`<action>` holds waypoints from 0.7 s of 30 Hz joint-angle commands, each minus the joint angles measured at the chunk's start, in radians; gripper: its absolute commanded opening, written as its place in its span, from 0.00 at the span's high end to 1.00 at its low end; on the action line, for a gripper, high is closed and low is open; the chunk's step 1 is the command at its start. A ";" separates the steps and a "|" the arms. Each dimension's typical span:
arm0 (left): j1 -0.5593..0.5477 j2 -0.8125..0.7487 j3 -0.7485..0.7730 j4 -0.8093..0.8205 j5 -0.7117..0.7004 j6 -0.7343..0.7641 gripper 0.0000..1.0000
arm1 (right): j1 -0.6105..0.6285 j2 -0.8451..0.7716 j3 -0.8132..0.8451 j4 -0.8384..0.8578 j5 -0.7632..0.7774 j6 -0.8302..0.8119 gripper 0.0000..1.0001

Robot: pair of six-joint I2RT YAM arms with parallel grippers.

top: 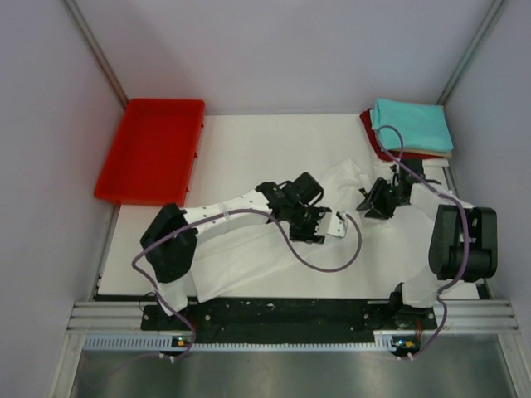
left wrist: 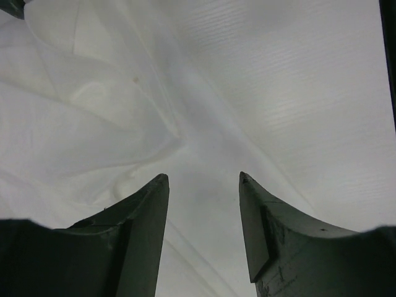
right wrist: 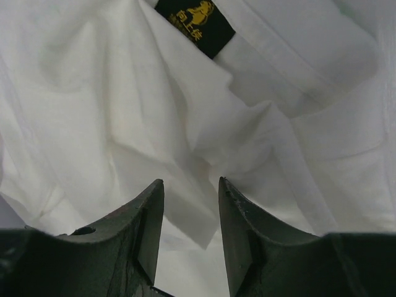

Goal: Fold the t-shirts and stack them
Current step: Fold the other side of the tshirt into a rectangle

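A white t-shirt (top: 249, 249) lies spread and rumpled across the middle of the table. Its print is hidden. My left gripper (top: 322, 224) hovers over the shirt's middle; in the left wrist view it (left wrist: 203, 179) is open with only white cloth (left wrist: 204, 93) below it. My right gripper (top: 369, 201) is near the shirt's collar; in the right wrist view it (right wrist: 190, 182) is open, with a fold of cloth (right wrist: 204, 204) between the fingers and the dark neck label (right wrist: 195, 25) ahead. Folded teal (top: 412, 124), cream and dark red (top: 375, 137) shirts are stacked at the back right.
A red plastic tray (top: 152, 149) sits at the back left, overhanging the table's left edge. Purple cables loop from both arms over the shirt. Grey walls enclose the table on three sides.
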 commanded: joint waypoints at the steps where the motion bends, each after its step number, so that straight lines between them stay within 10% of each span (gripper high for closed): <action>1: 0.002 0.078 0.053 0.130 0.039 0.037 0.45 | 0.002 0.002 -0.032 0.046 -0.045 0.049 0.59; 21: -0.016 0.211 0.000 0.216 -0.073 0.077 0.50 | 0.051 0.050 -0.051 0.109 -0.152 0.086 0.61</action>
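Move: The left hand hangs open above the near side of the t-shirt. The pointed corner of its loose fold lies about 7 cm to that hand's right, 2 cm ahead and some 11 cm below. The right hand is low over a cloth ridge, roughly 1 cm ahead, 2 cm left and 3 cm under it; the black label is about 5 cm ahead and 3 cm left. From the right hand the fold corner is about 9 cm back and 11 cm left. Down, then on forward and to the right, the left hand closes in on the fold corner: it sinks some 5 cm, mostly early, and works about 3.5 cm each way, fingertips swinging slightly forward, fingers still about half open. The right hand eases about 1 cm back and down, then creeps left across the ridge by about 2.5 cm, rolling slightly, its fingers staying parted. ##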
